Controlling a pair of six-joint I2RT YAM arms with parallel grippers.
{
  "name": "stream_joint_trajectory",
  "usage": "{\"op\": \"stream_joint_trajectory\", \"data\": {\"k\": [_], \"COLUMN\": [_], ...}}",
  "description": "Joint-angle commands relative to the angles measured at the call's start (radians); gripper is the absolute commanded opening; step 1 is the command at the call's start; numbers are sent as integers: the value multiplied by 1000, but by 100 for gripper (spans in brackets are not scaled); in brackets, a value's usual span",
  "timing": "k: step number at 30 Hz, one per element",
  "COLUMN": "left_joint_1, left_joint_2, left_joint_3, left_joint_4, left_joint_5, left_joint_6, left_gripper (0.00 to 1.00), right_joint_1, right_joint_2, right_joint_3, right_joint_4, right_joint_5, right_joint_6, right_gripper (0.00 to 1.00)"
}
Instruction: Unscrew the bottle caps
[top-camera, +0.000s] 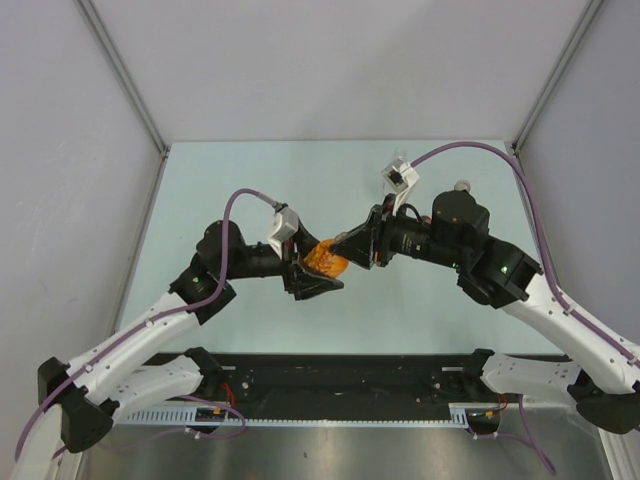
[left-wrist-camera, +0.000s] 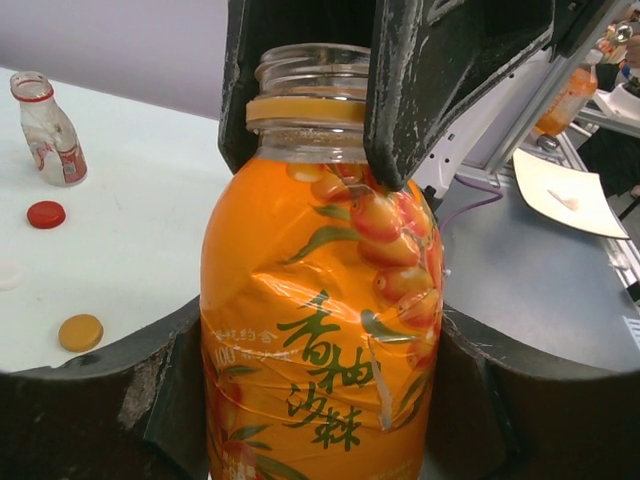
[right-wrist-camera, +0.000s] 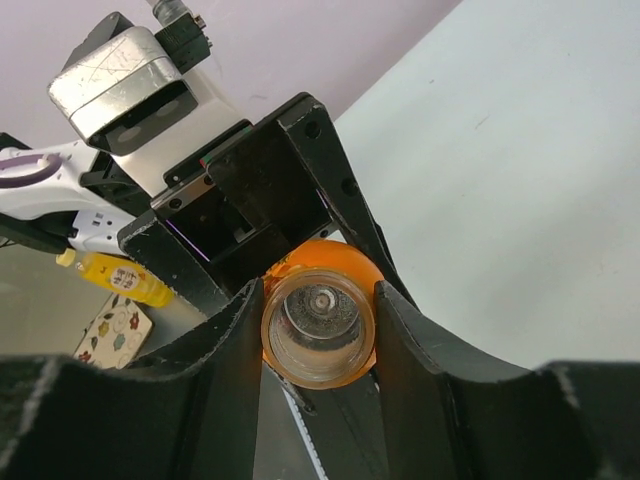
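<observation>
The squat orange bottle (left-wrist-camera: 320, 300) lies sideways in the air over the table's middle, and my left gripper (left-wrist-camera: 320, 410) is opening around its body (top-camera: 326, 262). Its mouth (right-wrist-camera: 318, 340) is bare, with no cap on it. My right gripper (right-wrist-camera: 318, 345) has its fingers (left-wrist-camera: 430, 90) pressed on either side of the threaded neck. On the table behind, a clear bottle with a red neck ring (left-wrist-camera: 45, 130) stands uncapped. A red cap (left-wrist-camera: 46, 213), an orange cap (left-wrist-camera: 80, 332) and a white cap (left-wrist-camera: 8, 275) lie loose near it.
Both arms meet above the pale green table (top-camera: 250, 180), with grey walls on three sides. Off the table's side, a metal bench carries a sheet of paper (left-wrist-camera: 565, 195), another orange bottle (left-wrist-camera: 570, 95) and a yellow bottle (right-wrist-camera: 115, 280).
</observation>
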Motion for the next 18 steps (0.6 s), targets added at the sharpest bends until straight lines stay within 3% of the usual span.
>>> {"op": "stream_joint_trajectory", "data": {"k": [1, 2, 4, 9, 16, 18], "left_joint_1": [-3, -3, -1, -1, -1, -1], "left_joint_2": [2, -1, -17, -93, -175, -185], "left_joint_3": [100, 112, 112, 86, 59, 40], "left_joint_4": [-122, -137, -168, -234, -351, -384], "left_joint_5": [-100, -121, -239, -453, -749, -849], "left_joint_6": [53, 55, 37, 6, -12, -15], "left_gripper": [72, 77, 99, 100, 100, 100], "right_joint_1": [10, 8, 10, -3, -26, -50], "right_joint_2": [-24, -28, -35, -58, -12, 13], "right_joint_3": [5, 7, 7, 12, 48, 51], "right_joint_4": [5, 8, 8, -9, -133, -162], "right_joint_5": [32, 40, 84, 201, 601, 651], "right_joint_6": [-12, -15, -19, -36, -82, -85], "right_gripper": [0, 0, 0, 0, 0, 0]}}
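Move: The uncapped orange bottle sits between the left hand's fingers, the right hand on its neck. The loose orange cap lies about 12 cm ahead of the left hand, 15 to its right, 19 below. From the right hand, the tall clear bottle is some 32 cm ahead, 16 right, 15 below; the orange cap 11 ahead, 9 right, 25 below; the red cap 23 ahead, 23 right, 26 below. The left fingers open wide and let go of the orange bottle's body, and that hand backs away forward and to the left, about 9 cm in all, swinging some 35 degrees counter-clockwise. The right fingers keep their grip on the neck and carry the bottle about 8 cm forward and right towards the orange cap and clear bottle, turning clockwise, sinking slightly at the end. ##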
